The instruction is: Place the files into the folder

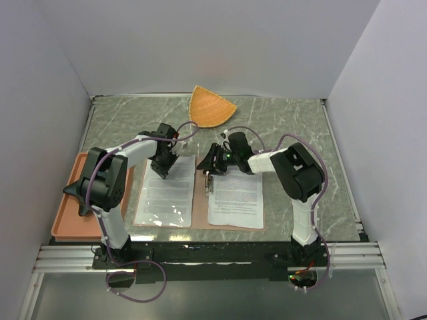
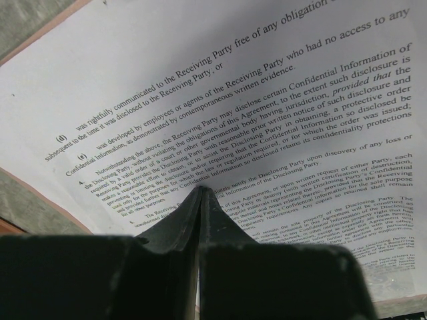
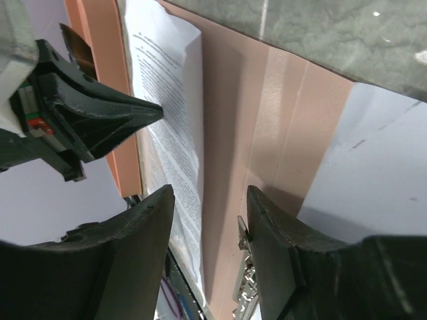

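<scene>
The reddish-brown folder (image 1: 201,207) lies open on the table with a printed white sheet on each half: one file (image 1: 167,193) on the left, another file (image 1: 235,199) on the right. My left gripper (image 1: 162,171) is shut, its tips (image 2: 200,192) pressed down on the upper part of the left file (image 2: 220,100). My right gripper (image 1: 212,165) hangs open over the folder's spine (image 3: 253,113), between the left file (image 3: 170,107) and the right file (image 3: 373,160). The metal clip (image 3: 244,283) sits just beside its right finger (image 3: 273,227). Nothing is between its fingers.
A salmon-orange rimmed tray (image 1: 70,213) lies at the left, near the folder's edge. An orange fan-shaped dish (image 1: 211,108) sits at the back centre. White walls close in the grey marbled table (image 1: 300,127) on three sides.
</scene>
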Motion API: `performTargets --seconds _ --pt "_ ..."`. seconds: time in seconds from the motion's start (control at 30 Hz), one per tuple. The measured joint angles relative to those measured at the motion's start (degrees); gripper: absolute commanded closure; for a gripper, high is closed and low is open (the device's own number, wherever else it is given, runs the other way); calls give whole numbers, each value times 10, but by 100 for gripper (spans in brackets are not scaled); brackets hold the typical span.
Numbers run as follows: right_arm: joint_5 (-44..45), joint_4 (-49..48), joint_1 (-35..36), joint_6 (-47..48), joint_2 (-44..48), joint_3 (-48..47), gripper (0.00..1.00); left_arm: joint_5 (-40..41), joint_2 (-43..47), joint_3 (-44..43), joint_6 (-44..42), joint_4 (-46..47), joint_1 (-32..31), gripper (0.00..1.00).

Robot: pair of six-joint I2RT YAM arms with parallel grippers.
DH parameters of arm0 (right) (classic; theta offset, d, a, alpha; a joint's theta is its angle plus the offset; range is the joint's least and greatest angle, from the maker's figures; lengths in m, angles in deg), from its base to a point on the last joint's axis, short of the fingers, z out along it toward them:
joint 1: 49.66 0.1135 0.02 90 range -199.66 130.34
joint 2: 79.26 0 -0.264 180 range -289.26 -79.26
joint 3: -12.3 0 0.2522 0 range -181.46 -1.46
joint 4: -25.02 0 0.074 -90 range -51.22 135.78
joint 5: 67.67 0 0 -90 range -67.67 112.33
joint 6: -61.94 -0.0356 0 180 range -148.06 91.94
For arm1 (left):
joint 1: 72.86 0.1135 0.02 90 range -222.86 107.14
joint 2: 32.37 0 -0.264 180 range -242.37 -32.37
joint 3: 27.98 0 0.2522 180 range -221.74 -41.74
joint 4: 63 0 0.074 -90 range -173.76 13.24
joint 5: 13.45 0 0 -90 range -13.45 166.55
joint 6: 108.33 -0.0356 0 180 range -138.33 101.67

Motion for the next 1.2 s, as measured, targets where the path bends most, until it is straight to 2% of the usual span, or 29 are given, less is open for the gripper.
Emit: performTargets --seconds 0.6,1.2 --pt "-9 11 18 -1 49 3 48 26 1 1 -2 10 0 94" --pt "-9 26 41 9 113 71 50 42 6 7 -2 23 0 93"
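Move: The metal clip on the folder's spine lies some 6 cm back from my right hand, 2 cm to its right and 3 cm below. The middle of the left file is about 15 cm left of that hand, 10 cm back and 4 cm below; the right file's middle is 13 cm right, 10 cm back and 4 cm below. From my left hand the clip is about 17 cm right and 3 cm back; the middle of the left file under its fingertips is 6 cm back. I lift my right hand from the forward end of the clip by about 3.5 cm, then draw it back some 5.5 cm along the spine towards the clip's middle, fingers still half open and pointing left and down. My left hand keeps its shut fingertips pressed on the left file and, partway through, eases about 1.5 cm forward and left with a slight tilt. ##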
